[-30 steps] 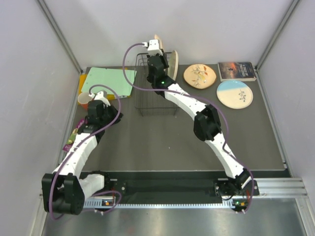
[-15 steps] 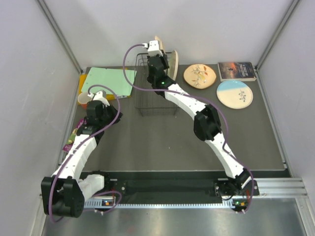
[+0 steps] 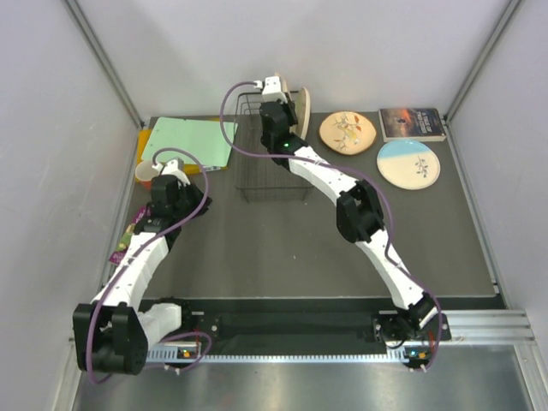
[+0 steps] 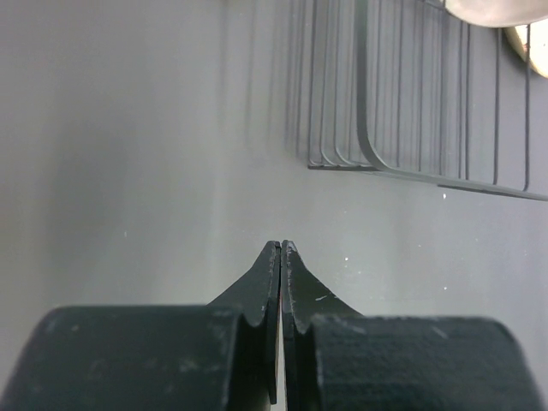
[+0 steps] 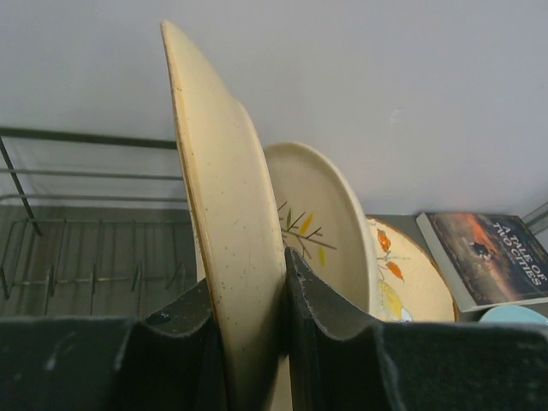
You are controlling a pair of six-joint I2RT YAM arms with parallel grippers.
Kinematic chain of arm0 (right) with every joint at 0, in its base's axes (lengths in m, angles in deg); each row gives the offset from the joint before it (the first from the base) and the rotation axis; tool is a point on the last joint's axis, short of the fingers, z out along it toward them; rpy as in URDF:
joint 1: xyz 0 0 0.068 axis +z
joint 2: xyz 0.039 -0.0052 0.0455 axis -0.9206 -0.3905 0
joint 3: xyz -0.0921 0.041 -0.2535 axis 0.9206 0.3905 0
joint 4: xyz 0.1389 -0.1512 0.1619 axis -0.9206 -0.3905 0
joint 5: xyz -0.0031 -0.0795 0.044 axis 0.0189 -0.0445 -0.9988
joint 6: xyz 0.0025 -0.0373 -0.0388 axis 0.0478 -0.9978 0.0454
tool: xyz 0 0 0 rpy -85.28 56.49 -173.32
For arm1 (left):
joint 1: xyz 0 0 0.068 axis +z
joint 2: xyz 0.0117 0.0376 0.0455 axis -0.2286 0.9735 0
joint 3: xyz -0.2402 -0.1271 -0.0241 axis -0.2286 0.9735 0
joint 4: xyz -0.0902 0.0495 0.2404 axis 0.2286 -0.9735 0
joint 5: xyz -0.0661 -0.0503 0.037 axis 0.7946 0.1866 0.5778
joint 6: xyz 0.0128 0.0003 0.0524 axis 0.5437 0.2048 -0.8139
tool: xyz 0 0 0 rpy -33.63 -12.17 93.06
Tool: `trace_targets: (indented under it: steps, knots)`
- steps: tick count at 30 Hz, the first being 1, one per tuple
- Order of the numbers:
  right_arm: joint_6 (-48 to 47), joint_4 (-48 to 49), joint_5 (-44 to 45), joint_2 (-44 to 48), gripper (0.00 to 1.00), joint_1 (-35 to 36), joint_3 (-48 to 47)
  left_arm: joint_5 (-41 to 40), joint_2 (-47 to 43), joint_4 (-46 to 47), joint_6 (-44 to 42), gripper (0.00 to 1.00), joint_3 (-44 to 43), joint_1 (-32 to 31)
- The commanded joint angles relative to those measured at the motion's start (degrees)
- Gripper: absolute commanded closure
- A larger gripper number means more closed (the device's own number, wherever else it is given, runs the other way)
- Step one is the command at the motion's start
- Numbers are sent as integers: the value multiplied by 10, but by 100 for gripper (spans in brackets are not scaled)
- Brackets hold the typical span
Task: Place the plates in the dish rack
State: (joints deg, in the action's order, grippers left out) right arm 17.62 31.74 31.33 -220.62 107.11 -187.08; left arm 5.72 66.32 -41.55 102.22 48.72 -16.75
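My right gripper [image 5: 248, 278] is shut on the rim of a plain cream plate [image 5: 224, 197], holding it upright on edge over the black wire dish rack [image 3: 270, 163]. Just to the right of it a leaf-patterned plate [image 5: 325, 227] stands on edge at the rack's right end [image 3: 303, 111]. Another patterned plate [image 3: 348, 133] and a light blue and white plate [image 3: 409, 163] lie flat on the table to the right of the rack. My left gripper [image 4: 281, 247] is shut and empty, low over the table, left of the rack.
A green folder [image 3: 190, 143] lies left of the rack, with an orange cup [image 3: 146, 175] at its near corner, beside my left wrist. A book [image 3: 412, 123] lies at the back right. White walls enclose the table on three sides.
My right gripper has carried the cream plate a little to the right and lower, closer to the plate standing in the rack. The left arm has not moved.
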Motion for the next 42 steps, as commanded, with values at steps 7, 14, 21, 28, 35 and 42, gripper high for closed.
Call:
trace_targets:
  steps: [7,14,21,28,35,42]
  knots:
    - [44,27,-7,-12,100,-3,-19,4,21,29,-3,100,6,7]
    - [45,40,-5,-34,100,-7,-18,3,35,16,-10,100,-7,9]
    - [38,74,6,-27,43,-12,6,6,48,13,-14,100,-26,10]
    - [-26,158,-43,62,31,-3,67,11,46,11,-22,100,-36,11]
    - [-114,209,-94,224,30,37,165,7,73,3,-37,74,-87,11]
    - [-115,62,-69,412,6,-17,299,9,54,-43,-97,1,-159,11]
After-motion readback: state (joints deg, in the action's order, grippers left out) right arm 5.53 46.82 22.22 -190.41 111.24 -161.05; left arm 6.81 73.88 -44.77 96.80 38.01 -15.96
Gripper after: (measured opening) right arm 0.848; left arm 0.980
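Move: The right hand holds the plate on edge; its standing place in the dish rack is centred about 5 cm ahead, 1 cm left and 10 cm below. The plate already racked stands about 5 cm ahead, 4 cm right and 10 cm down; a flowered plate lies on the table roughly 7 cm ahead, 21 cm right and 22 cm below. From the empty left hand that rack place is some 28 cm ahead and 21 cm right, about level. Lower the held plate about 7 cm with the right gripper into the rack, beside the plate standing there, then open the fingers to let go. Draw the right hand up some 23 cm and back toward the base, tilting its fingers upward. Dip the empty left hand slightly, then raise it and ease it forward about 3 cm, opening its shut fingers wide. ##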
